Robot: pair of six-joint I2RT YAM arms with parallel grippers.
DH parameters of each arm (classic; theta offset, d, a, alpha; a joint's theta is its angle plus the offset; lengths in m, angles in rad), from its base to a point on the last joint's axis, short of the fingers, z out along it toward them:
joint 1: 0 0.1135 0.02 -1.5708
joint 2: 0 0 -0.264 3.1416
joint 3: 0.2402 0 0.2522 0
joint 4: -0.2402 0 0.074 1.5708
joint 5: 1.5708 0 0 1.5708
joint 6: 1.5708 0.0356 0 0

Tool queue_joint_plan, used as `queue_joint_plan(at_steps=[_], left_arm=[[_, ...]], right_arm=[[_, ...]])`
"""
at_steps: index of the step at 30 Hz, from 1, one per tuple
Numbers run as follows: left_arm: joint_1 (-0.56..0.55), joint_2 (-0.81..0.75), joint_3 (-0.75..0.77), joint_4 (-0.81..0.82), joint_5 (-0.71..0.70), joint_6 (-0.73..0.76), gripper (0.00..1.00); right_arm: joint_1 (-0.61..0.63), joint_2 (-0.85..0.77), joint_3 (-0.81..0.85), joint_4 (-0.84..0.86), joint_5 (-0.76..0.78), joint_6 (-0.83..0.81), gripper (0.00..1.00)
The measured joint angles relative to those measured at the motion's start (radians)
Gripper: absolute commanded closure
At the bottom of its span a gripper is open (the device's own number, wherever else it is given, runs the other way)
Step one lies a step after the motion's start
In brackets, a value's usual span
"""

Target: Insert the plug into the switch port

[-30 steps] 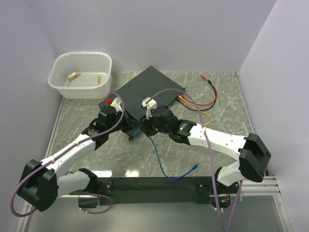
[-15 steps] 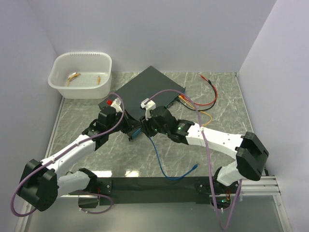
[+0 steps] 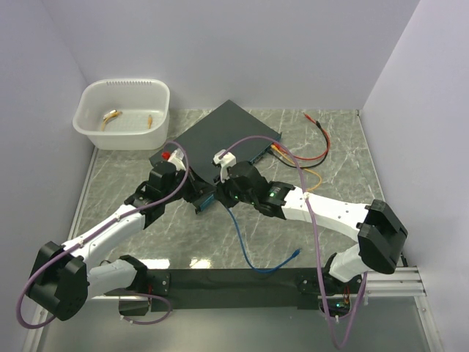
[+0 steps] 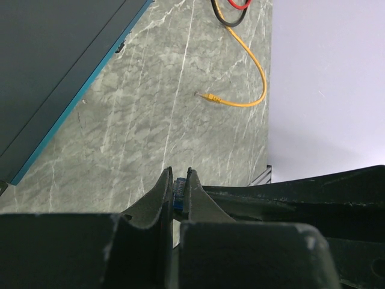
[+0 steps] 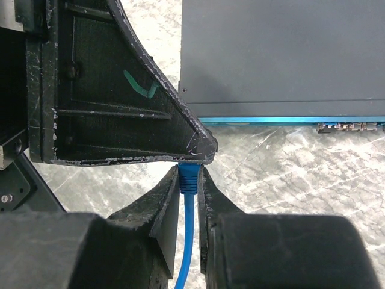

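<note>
The blue plug [image 5: 189, 179] hangs above the table between both grippers. My left gripper [image 4: 178, 180] is shut on its front part [image 4: 178, 192]. From the other side, my right gripper [image 5: 189, 174] has its fingers pressed on the plug's ribbed blue boot, and the blue cable [image 5: 186, 253] trails out between them. In the top view the two grippers meet near the plug [image 3: 207, 199], in front of the flat black switch [image 3: 220, 136]. The switch's teal face [image 5: 289, 120] lies a little beyond the plug. The switch ports [image 5: 352, 126] show as a row at its right end.
A white tub [image 3: 121, 114] with small bits inside stands at the back left. Red and orange cables [image 3: 316, 147] lie right of the switch, and a yellow cable [image 4: 240, 96] ends in a loose plug. The blue cable's free end [image 3: 294, 254] lies near the front.
My right gripper's jaws have closed in onto the plug's boot, and the right arm has edged slightly left. The left gripper has kept its hold and its place.
</note>
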Motion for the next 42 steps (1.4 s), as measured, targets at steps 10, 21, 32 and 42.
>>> queue_joint_plan(at_steps=[10, 21, 32, 42], left_arm=[[-0.002, -0.015, -0.023, -0.045, -0.059, 0.034, 0.56], [-0.002, -0.062, -0.097, -0.15, -0.246, 0.101, 0.58], [-0.002, -0.008, -0.13, -0.153, -0.323, 0.134, 0.59], [-0.002, 0.023, -0.135, -0.142, -0.33, 0.161, 0.61]], right_arm=[[-0.016, 0.001, -0.08, 0.017, 0.005, 0.011, 1.0], [-0.089, 0.081, -0.127, -0.019, 0.023, 0.039, 1.0], [-0.129, 0.259, -0.033, -0.046, 0.039, 0.045, 1.0], [-0.185, 0.358, 0.101, -0.055, 0.04, 0.039, 1.0]])
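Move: Between the two fingertips the blue plug is held by both hands at once. The port side of the switch, where the right hand takes the plug, lies about 11 cm ahead of it, 3 cm to its right and 13 cm below; the switch's near corner is some 2 cm ahead, 8 cm left and 13 cm down, and the blue cable's loose end about 14 cm back, 26 cm right, 15 cm down. From the left hand, that corner lies about 1 cm ahead, 7 cm left and 13 cm below. Opening its fingers, the left hand lets go of the plug, then sinks about 10 cm and shifts left towards the switch's near corner, rolling its left side up, fingers staying apart around the corner bracket. The right hand keeps its pinch and carries the plug down some 12 cm, at first also to its right, then forward to the switch's front edge, turning clockwise and tipping fingers further down. ##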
